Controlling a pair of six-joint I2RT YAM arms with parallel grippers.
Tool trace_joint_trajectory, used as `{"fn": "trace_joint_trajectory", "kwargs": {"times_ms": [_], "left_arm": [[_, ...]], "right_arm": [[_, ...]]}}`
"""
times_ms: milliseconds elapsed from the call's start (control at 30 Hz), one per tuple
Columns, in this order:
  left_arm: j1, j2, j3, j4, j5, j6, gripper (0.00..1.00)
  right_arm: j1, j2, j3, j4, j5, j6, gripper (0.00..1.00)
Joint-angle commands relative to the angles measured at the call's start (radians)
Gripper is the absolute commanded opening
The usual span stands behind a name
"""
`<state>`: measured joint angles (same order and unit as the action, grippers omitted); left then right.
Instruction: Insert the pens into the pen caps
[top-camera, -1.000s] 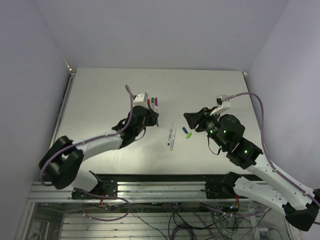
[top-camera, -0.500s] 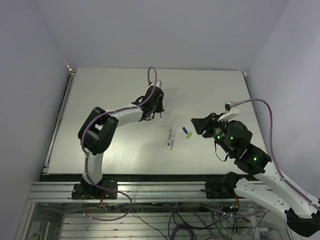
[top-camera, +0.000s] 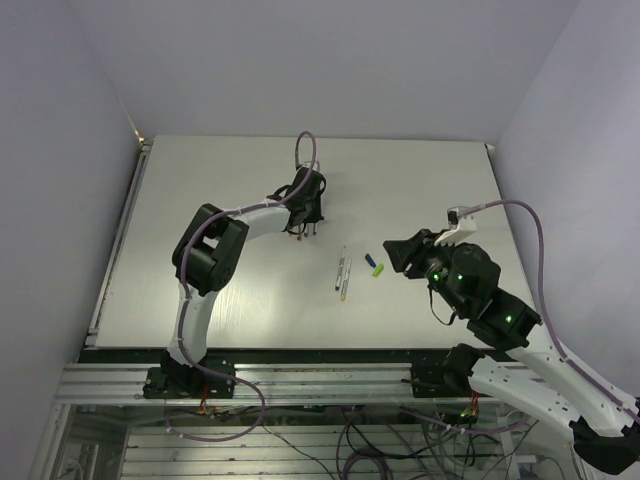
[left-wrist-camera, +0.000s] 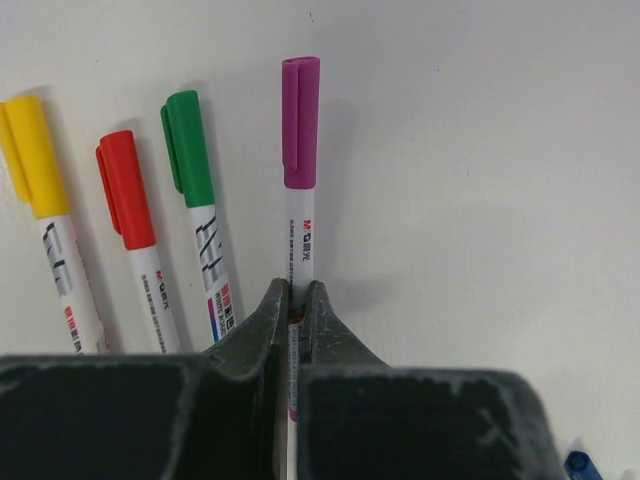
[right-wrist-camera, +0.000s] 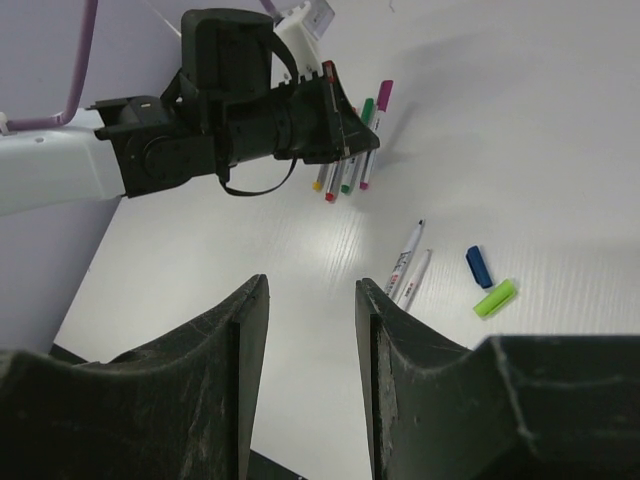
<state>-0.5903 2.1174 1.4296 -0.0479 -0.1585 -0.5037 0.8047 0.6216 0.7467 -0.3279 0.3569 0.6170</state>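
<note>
My left gripper (left-wrist-camera: 298, 290) is shut on the white barrel of the pen (left-wrist-camera: 298, 235) that wears the magenta cap (left-wrist-camera: 300, 120). Beside it on the table lie three more capped pens, green (left-wrist-camera: 188, 148), red (left-wrist-camera: 125, 190) and yellow (left-wrist-camera: 30, 155). Two uncapped pens (top-camera: 343, 275) lie side by side mid-table, with a blue cap (top-camera: 369, 260) and a light green cap (top-camera: 378, 269) just to their right. My right gripper (right-wrist-camera: 311, 282) hovers open and empty, right of those caps in the top view (top-camera: 395, 252).
The left arm (top-camera: 215, 240) is folded high, its elbow over the table's left half. A rail and loose cables (top-camera: 350, 370) run along the near edge. Walls (top-camera: 60, 150) close in the table on the left, back and right.
The left arm has swung from a low stretch into a folded, raised-elbow pose, its gripper now over the capped pens. My right gripper has barely moved, still near the loose caps.
</note>
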Motion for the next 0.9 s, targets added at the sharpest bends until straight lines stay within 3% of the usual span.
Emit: {"fn": "trace_joint_trajectory", "kwargs": {"times_ms": [0, 200, 600, 867], "left_arm": [[0.012, 0.045, 0.053, -0.025, 0.025, 0.003, 0.07], [0.011, 0.061, 0.055, -0.030, 0.011, -0.048, 0.08], [0.011, 0.040, 0.070, -0.059, -0.010, -0.077, 0.33], [0.011, -0.015, 0.096, -0.084, -0.023, -0.065, 0.39]], "right_arm": [[0.003, -0.006, -0.013, -0.009, 0.016, 0.008, 0.39], [0.003, 0.003, -0.024, 0.001, 0.009, 0.009, 0.39], [0.003, 0.019, -0.041, 0.023, 0.005, 0.006, 0.39], [0.003, 0.027, -0.042, 0.035, 0.001, 0.003, 0.39]]}}
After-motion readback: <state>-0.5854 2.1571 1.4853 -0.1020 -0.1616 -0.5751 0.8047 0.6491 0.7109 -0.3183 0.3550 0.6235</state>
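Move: The left hand holds the magenta-capped pen just above its resting place, the pen's middle some 2 cm ahead of the grip and 1 cm lower. The green-capped pen lies about 3 cm to the left and 1 cm ahead, the red-capped one about 5 cm left and likewise 1 cm ahead. From the open right hand, the blue cap is roughly 9 cm straight ahead and the lime cap 6 cm ahead, 3 cm right, both about 25 cm below. Down by only about 1 cm, the left hand lowers the magenta-capped pen onto the table beside the green-capped one; then, almost in place, it opens its fingers and lets go, easing up about half a centimetre at the end. Meanwhile the right hand, fingers still open, sinks about 2 cm towards the caps. ##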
